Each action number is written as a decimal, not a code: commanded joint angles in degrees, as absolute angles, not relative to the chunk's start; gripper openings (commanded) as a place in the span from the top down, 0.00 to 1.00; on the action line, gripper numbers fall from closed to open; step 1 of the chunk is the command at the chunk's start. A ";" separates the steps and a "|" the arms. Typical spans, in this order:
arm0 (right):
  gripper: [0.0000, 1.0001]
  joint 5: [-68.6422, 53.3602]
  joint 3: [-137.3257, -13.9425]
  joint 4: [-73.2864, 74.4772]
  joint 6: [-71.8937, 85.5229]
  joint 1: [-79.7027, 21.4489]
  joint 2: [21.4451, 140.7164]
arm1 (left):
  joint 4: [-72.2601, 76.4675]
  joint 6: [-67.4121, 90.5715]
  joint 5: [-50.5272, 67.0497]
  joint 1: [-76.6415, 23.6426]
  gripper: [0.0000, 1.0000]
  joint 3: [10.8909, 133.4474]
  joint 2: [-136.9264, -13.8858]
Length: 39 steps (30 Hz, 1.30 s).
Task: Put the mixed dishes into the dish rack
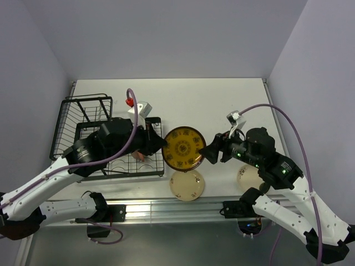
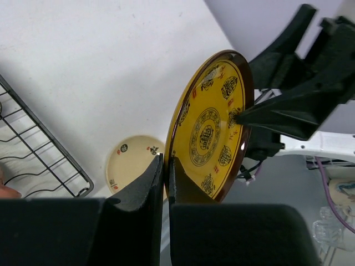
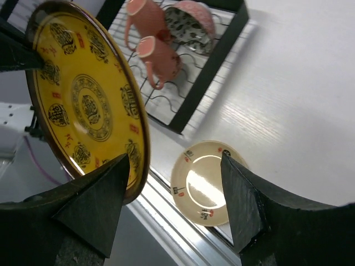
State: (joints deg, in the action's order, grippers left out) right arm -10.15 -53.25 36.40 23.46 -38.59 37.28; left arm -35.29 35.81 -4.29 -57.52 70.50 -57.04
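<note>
A mustard-yellow patterned plate (image 1: pixel 184 148) hangs face up above the table, between the two arms. My left gripper (image 1: pixel 161 143) is shut on its rim, and the left wrist view shows both fingers pinching the plate (image 2: pixel 208 130) at its lower edge (image 2: pixel 165 162). My right gripper (image 1: pixel 207 151) stands open at the plate's other side; the rim (image 3: pixel 89 105) lies against its left finger. One cream plate (image 1: pixel 187 184) lies flat near the front edge. Another cream plate (image 1: pixel 247 176) is partly hidden under the right arm. Two pinkish mugs (image 3: pixel 158 55) and a dark bowl (image 3: pixel 191 19) sit in the black dish rack (image 1: pixel 83 119).
The rack's raised cage end (image 1: pixel 86 105) stands at the far left, behind my left arm. A metal rail (image 1: pixel 183 208) runs along the table's near edge, just past the flat cream plate. White walls close the table at both sides and the back.
</note>
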 commanded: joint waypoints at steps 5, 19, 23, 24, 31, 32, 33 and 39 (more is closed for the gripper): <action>0.66 -28.10 -55.89 22.51 22.23 -38.32 42.53 | -35.07 36.83 -0.53 -57.48 1.00 70.84 -50.81; 1.00 -23.92 -67.48 15.82 20.40 -38.41 50.97 | -44.82 41.04 -25.01 -57.48 0.01 78.48 -41.23; 1.00 -16.28 -72.85 13.97 15.66 -41.30 55.97 | -40.97 39.99 -28.64 -57.39 0.01 80.85 -36.92; 1.00 -14.08 -74.43 13.89 13.99 -42.53 59.12 | -39.83 39.38 -28.65 -57.48 0.01 81.03 -35.70; 1.00 2.09 -92.42 9.42 0.90 -52.55 75.83 | -26.82 34.63 -24.79 -57.39 0.01 79.37 -29.01; 1.00 3.41 -94.37 8.97 -0.43 -53.52 77.85 | -24.20 34.37 -24.26 -57.39 0.01 79.02 -28.31; 1.00 4.91 -96.13 8.44 -2.61 -55.00 81.70 | -23.04 34.02 -23.56 -57.39 0.01 78.84 -27.08; 1.00 4.58 -106.52 4.14 -14.31 -57.39 94.11 | -18.99 33.31 -19.34 -57.39 0.01 77.96 -24.61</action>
State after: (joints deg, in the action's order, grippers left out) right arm 2.70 -101.73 10.61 -5.28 -56.58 91.11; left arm -24.38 35.31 -22.96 -57.41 78.74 -25.30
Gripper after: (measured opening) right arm 0.036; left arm 0.992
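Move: The yellow plate, still held by its rim in the left hand, has its middle about 9 cm left of the right hand, 2 cm farther out and roughly 2 cm higher. The cream plate lies on the table 9 cm left of the right hand, 4 cm back and 25 cm below. The small pink cup in the rack is some 31 cm left, 12 cm ahead and 23 cm down. From the left hand, the yellow plate's middle is about 7 cm right, 2 cm ahead and 2 cm below. The right fingers pinch the yellow plate's free rim after pushing about 5 cm left and turning some 15 degrees counter-clockwise. The left hand eases left with the plate, then opens wide and backs away left, up and slightly back, rolling as it goes. The right hand carries the plate left, up and forward over the rack, tipping its fingers upward. ##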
